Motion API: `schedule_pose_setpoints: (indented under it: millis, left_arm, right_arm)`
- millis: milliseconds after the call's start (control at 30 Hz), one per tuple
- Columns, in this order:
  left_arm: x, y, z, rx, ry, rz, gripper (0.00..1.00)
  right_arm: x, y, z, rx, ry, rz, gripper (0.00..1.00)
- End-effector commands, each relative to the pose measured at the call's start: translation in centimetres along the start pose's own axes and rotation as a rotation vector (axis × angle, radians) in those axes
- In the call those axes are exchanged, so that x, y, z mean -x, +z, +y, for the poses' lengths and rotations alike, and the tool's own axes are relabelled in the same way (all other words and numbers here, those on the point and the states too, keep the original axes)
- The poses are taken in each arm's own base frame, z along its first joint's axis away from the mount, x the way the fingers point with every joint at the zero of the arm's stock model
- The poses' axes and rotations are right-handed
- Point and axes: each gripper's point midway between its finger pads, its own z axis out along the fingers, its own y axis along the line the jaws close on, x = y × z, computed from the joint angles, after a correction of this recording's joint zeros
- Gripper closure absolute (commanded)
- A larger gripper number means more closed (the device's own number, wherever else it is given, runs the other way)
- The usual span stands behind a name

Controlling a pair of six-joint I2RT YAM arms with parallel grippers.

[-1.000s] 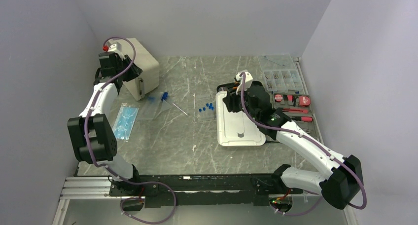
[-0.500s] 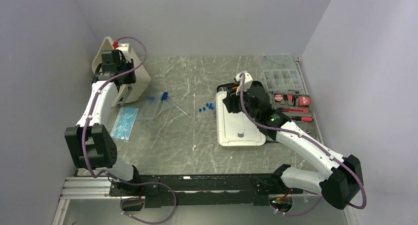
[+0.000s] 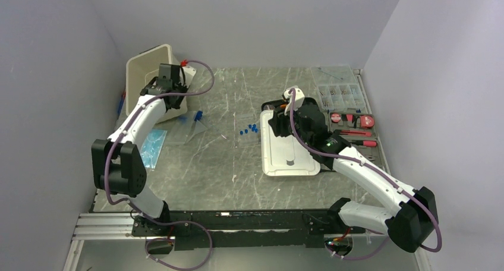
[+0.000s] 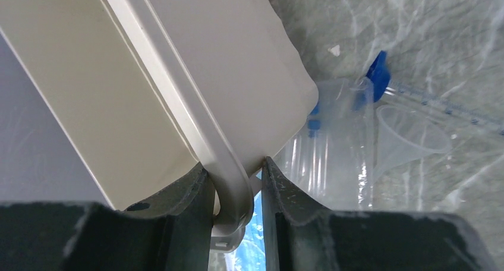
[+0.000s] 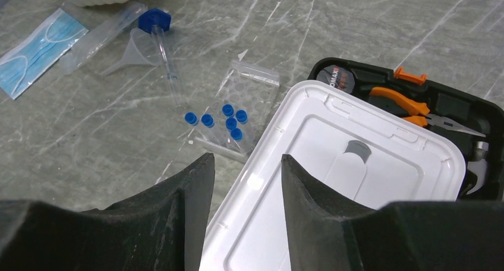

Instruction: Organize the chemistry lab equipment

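My left gripper (image 4: 235, 170) is shut on the rim of a cream plastic bin (image 4: 196, 57), which stands tilted at the back left (image 3: 145, 75) with its opening showing. Beside it lie a clear tube with a blue cap (image 4: 375, 75), a clear funnel (image 4: 410, 140) and a thin clear rod (image 3: 217, 131). Several tiny blue caps (image 5: 220, 121) sit on a flat clear perforated rack (image 5: 249, 87) at mid-table. My right gripper (image 5: 246, 158) hangs open over the left edge of a white lid (image 5: 356, 182), holding nothing.
A light-blue face mask (image 3: 151, 146) lies near the left arm. The black case of orange-handled tools (image 5: 416, 98) sits partly under the white lid. A clear compartmented parts box (image 3: 342, 95) stands at the back right.
My left arm has swung right while holding the bin, turning it from lying bottom-out to tilted with its opening in view. The right arm has stayed in place.
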Motion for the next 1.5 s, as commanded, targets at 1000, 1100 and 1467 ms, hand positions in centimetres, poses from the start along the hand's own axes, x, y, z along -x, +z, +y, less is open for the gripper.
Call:
schedule_pose_setpoints:
  millis: [1000,1100,1467]
  left_arm:
    - [-1.5,1.0,2.7,0.232,0.111,0.104,0.58]
    - [-1.4,0.9,2.9,0.242,0.103,0.105,0.51]
    - [1.3,-3.0,4.4,0.347,-0.008,-0.014,0.18]
  right_arm:
    - [1.7,-0.8,0.1,0.011,0.012,-0.070,0.49]
    - [1.7,-0.8,0.1,0.011,0.013,-0.071,0.49]
    - [1.9,-1.0,0.2,0.012,0.015,-0.080,0.48]
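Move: The left hand already grips the near end of the beige bin's right rim; the bin's middle lies about 7 cm ahead, 7 cm left and 8 cm below. On the table some 16 cm below it, the tube bag is 3 cm back and 2 cm right, the measuring cylinder 2 cm back and 9 cm right, and the face mask 11 cm back and 10 cm left. From the idle right hand the bin is about 19 cm ahead and 42 cm left. Down and to the left, about 3 cm each way and drawing slightly back, the left hand brings the gripped rim of the tilted bin towards level, rolling some 15 degrees so its left side rises. It then holds still before spreading the fingers wide on both sides of the rim, and finally starts to lift by about 1 cm. ##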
